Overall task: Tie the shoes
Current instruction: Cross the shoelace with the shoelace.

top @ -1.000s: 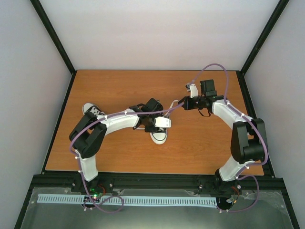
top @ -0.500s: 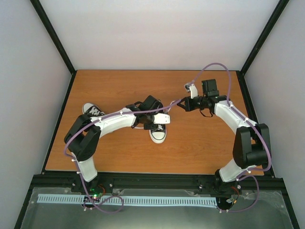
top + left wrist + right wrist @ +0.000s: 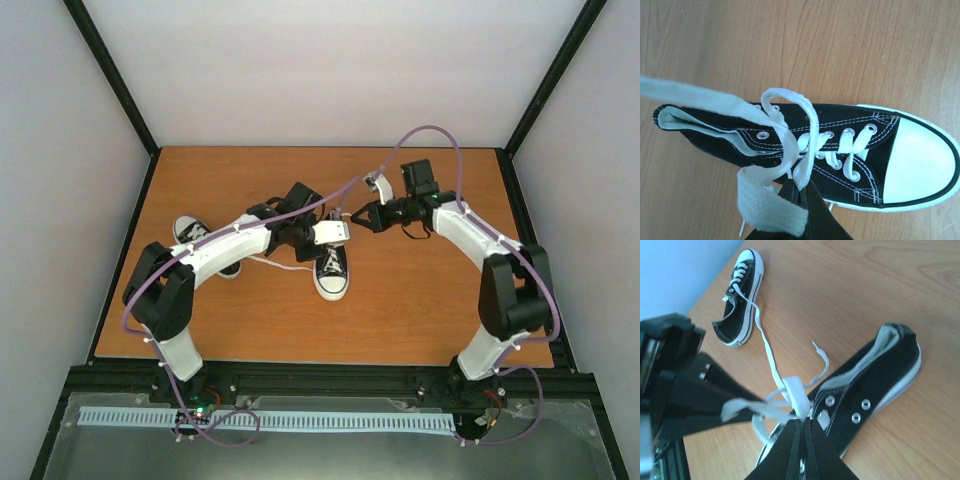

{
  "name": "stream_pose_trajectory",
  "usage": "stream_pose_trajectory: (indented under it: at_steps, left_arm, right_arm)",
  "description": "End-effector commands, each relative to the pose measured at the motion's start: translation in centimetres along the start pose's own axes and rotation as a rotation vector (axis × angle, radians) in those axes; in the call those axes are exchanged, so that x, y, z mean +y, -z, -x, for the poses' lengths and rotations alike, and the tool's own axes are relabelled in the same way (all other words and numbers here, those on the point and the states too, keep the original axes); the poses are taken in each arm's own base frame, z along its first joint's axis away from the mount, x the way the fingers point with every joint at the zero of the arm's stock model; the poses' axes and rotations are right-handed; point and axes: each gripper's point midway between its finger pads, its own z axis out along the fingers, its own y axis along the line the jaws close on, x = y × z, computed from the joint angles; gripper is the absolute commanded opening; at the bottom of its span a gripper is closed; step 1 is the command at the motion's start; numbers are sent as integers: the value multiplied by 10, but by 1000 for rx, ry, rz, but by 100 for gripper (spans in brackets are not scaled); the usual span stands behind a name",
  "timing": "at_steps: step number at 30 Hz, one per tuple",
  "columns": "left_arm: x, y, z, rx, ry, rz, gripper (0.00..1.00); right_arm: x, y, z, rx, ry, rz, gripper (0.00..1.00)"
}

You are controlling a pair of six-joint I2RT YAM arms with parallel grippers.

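Observation:
One of the shoes (image 3: 332, 275) stands in the middle of the table, white toe cap (image 3: 920, 165) toward the arms. From above, my left gripper (image 3: 326, 243) hangs over its lacing, shut on a white lace (image 3: 807, 165) that loops up from the eyelets. My right gripper (image 3: 353, 216) is just right of the shoe's heel end, shut on a folded loop of lace (image 3: 799, 396). The two laces cross between the grippers. The second shoe (image 3: 194, 232) lies at the left, partly hidden by the left arm; the right wrist view shows it whole (image 3: 740, 295).
A loose lace (image 3: 765, 347) trails over the wood from the second shoe toward the middle shoe. Black frame rails (image 3: 130, 250) run along the table's left and right edges. Purple cables arc over both arms.
The left gripper has shut on the lace. The left gripper has shifted a little toward the back, and the right one has shifted left, closing in on it. The shoe now shows more fully.

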Motion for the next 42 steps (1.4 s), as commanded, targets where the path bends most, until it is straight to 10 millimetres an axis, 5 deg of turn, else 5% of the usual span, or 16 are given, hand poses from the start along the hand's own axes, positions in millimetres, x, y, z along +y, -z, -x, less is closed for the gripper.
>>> stream_pose_trajectory:
  at_steps: [1,6,13,19,24,28,37,42]
  left_arm:
    - [-1,22,19,-83,50,-44,1]
    - [8,31,24,-115,86,-43,1]
    - [0,36,25,-129,105,-85,1]
    - [3,34,26,-134,110,-74,1]
    - [7,32,30,-147,114,-63,1]
    - [10,27,29,-140,123,-59,1]
    - [13,21,28,-145,157,-75,1]
    - [15,17,29,-148,171,-92,1]
  right_arm:
    - [-2,-21,13,27,16,74,3]
    - [17,-52,-23,201,64,155,3]
    - [15,-55,-66,294,34,167,4]
    - [15,-48,-56,294,76,124,16]
    - [-5,-22,-40,248,77,-31,36]
    - [-13,-3,-33,216,105,-139,38]
    - [27,12,-21,9,363,-69,39]
    - [87,-16,-44,-110,981,-17,40]
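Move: Above and to the right of the shoe, the right hand holds one lace end. The shoe's middle lies about 5 cm to its left, 3 cm back and 13 cm below, and the left gripper some 6 cm to its left, 4 cm back and 5 cm lower. The white toe cap is roughly 11 cm back, 5 cm left and 15 cm down. From the left hand, pinching the other lace, the shoe's middle is about 8 cm below and 2 cm to the right. Carrying its lace end leftward and down across the lace in the left fingers, the right hand swings slightly forward, then back, sinks about 7 cm and opens to let go beside the left gripper. It then withdraws right and up about 6 cm and ends moving back, fingers tipping up some 30 degrees. The left hand keeps its pinch, rising only slightly. ##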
